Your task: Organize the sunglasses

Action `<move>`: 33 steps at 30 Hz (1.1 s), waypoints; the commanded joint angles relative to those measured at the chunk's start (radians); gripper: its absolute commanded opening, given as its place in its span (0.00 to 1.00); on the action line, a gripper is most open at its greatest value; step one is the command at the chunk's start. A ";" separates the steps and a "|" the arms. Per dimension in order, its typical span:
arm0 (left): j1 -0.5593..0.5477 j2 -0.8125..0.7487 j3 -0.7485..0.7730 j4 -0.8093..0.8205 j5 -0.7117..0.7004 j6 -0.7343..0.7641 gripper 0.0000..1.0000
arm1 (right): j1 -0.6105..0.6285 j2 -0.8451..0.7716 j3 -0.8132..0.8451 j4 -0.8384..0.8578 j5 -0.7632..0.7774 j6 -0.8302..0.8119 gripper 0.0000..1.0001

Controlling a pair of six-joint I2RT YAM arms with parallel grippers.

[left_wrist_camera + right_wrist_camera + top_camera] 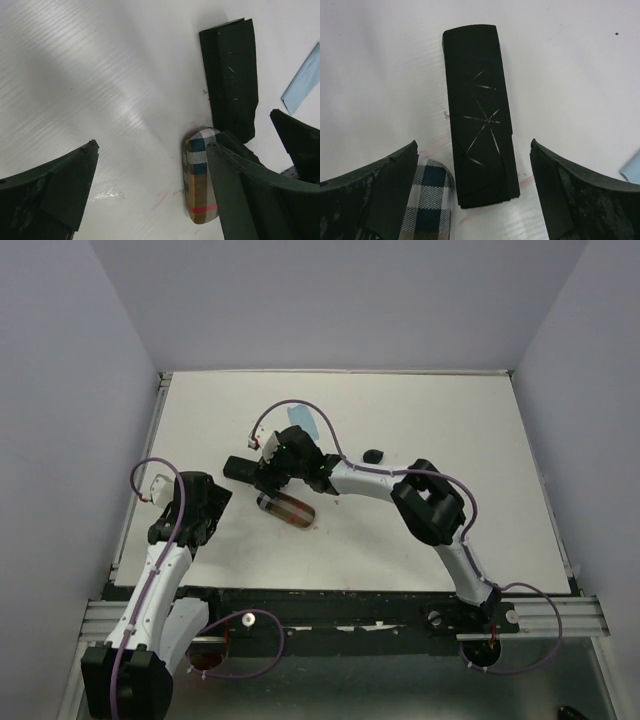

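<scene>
No sunglasses can be made out with certainty in any view. A plain black oblong case (pixel 480 120) lies on the white table, its near end between the wide-open fingers of my right gripper (pixel 473 144), which hovers over it without touching. From above, this black case (pixel 240 468) pokes out left of the right gripper (pixel 266 474). A plaid tan-and-black case (pixel 200 185) lies beside the right finger of my open left gripper (pixel 152 147), which has only bare table between its fingers. The plaid case (pixel 286 510) sits just below the right gripper; the left gripper (pixel 214 502) is to its left.
A light blue cloth (pixel 300 418) lies behind the right gripper. A small black object (pixel 373 454), too small to identify, sits on the white table (pixel 450 420) right of it. The plaid case's end (pixel 432 200) shows by my right gripper's left finger.
</scene>
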 commanded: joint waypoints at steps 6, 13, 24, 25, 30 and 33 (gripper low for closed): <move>0.005 -0.136 -0.084 -0.006 -0.082 -0.034 0.99 | -0.005 0.232 0.271 -0.145 -0.006 -0.082 0.98; 0.005 -0.144 -0.081 -0.009 -0.071 -0.027 0.99 | -0.004 0.270 0.314 -0.208 -0.054 -0.077 0.69; 0.005 -0.152 -0.045 0.041 0.045 0.057 0.99 | -0.005 0.008 0.115 -0.050 -0.023 -0.034 0.38; 0.005 -0.152 -0.042 0.061 0.071 0.071 0.99 | -0.004 -0.033 0.083 -0.021 -0.019 -0.028 0.37; 0.005 -0.167 -0.033 0.152 0.226 0.130 0.99 | -0.004 -0.248 -0.139 0.117 0.089 -0.019 0.35; 0.003 -0.184 -0.036 0.228 0.361 0.169 0.99 | 0.001 -0.378 -0.326 0.200 0.178 -0.010 0.34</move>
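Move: The black case lies just past my right fingers, its middle about 4 cm ahead, 6 cm to the left and some 5 cm below; its long side runs the way my fingers point. The plaid case lies roughly 5 cm back and 4 cm to the right of that hand, and the light blue cloth about 19 cm ahead and 10 cm right, both on the table. From my left hand the black case is some 15 cm ahead, 8 cm right and 7 cm below. I slide my open right hand down, forward and left, about 5 cm in all, until the fingers straddle the near end of the black case, then close and pinch it. Gripping it, I lift some 11 cm, gathering speed, while drawing right and a little back. My left hand stays open, eases back, then starts rising and edging right. ##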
